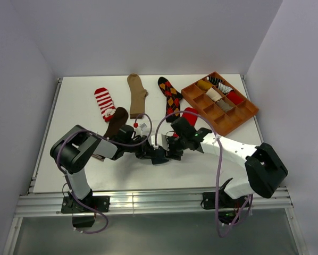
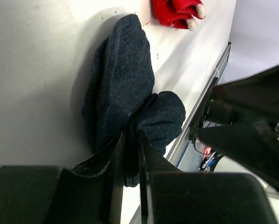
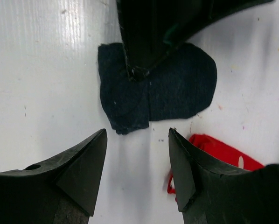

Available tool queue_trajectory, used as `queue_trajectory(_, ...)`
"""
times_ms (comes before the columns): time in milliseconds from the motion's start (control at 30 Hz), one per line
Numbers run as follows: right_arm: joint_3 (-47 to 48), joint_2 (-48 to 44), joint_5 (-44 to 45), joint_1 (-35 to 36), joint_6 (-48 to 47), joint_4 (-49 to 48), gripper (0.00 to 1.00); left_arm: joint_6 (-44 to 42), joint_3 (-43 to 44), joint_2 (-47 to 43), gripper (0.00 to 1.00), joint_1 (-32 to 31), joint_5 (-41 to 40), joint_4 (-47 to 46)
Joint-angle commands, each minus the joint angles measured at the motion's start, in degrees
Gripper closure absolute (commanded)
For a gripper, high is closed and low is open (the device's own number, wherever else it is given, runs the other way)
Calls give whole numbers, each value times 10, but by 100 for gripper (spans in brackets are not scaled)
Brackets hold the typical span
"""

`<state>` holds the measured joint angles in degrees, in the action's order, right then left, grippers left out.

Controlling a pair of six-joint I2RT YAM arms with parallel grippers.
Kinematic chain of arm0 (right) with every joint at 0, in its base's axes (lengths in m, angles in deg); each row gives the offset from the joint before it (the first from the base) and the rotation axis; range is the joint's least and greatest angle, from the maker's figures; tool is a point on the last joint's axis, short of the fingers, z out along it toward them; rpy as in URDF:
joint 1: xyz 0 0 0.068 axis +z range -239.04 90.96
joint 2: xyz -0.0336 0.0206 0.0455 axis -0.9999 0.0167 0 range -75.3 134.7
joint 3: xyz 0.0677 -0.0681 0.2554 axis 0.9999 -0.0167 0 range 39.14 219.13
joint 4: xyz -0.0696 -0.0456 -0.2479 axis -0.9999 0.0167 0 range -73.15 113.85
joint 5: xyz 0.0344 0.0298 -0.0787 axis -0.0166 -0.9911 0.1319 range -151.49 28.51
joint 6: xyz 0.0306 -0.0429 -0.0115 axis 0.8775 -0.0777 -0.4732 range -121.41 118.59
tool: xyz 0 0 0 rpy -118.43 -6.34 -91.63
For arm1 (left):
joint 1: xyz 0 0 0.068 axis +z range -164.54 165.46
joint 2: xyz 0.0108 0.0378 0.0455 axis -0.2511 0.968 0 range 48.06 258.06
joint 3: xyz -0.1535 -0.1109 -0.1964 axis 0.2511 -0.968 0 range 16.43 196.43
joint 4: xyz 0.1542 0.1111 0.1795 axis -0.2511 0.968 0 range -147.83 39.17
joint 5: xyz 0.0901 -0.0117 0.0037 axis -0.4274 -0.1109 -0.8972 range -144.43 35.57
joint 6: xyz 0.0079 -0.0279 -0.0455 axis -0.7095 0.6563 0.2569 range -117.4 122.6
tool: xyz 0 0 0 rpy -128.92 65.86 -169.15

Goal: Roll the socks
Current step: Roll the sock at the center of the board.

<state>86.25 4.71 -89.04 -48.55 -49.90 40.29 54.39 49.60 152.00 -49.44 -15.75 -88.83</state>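
Observation:
A navy sock lies folded on the white table, and my left gripper is shut on its near fold. From the right wrist view the same navy sock sits just ahead of my right gripper, which hovers open with only bare table between its fingers. The left gripper presses on the sock from above there. A red sock lies by the right finger. In the top view both grippers meet mid-table, left gripper and right gripper, hiding the navy sock.
Further back lie a red-white striped sock, a tan sock, a black argyle sock, a dark brown sock and the red sock. A wooden compartment tray with rolled socks stands at the back right.

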Motion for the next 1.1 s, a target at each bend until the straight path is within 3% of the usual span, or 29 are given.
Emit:
queue_trajectory(0,-18,-12,17,30,-19,-39,38,-54,-43,57,100,-4,-72,160)
queue_trajectory(267,-58,10,96,113,-35,-79,40,-58,-36,69,100,-4,-63,169)
queue_trajectory(700,-57,68,187,129,-36,-116,43,-59,-35,81,100,-4,-33,148)
queue_trajectory(800,-46,86,195,129,-29,-113,50,-56,-37,76,100,-5,-24,141)
queue_trajectory(833,-43,89,195,129,-28,-109,63,-55,-40,70,100,-6,-23,139)
queue_trajectory(900,-33,100,191,129,-24,-101,74,-50,-41,63,100,-7,-26,141)
queue_trajectory(1067,20,111,122,104,-16,2,80,-27,-46,12,89,-7,-55,143)
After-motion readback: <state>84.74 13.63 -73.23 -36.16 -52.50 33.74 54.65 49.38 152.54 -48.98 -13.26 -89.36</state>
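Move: The part-rolled navy sock lies about 5 cm to the right hand's left, roughly 1 cm ahead and 6 cm below. From that hand the red sock is some 14 cm ahead, 6 cm right and 6 cm below. The left hand already pinches the navy sock, its middle about 4 cm to that hand's right, level with it fore and aft; the brown sock lies 9 cm ahead and 18 cm left of the left hand. Swinging back then forward, the right hand sinks about 5 cm and pinches the navy sock the left keeps holding. ##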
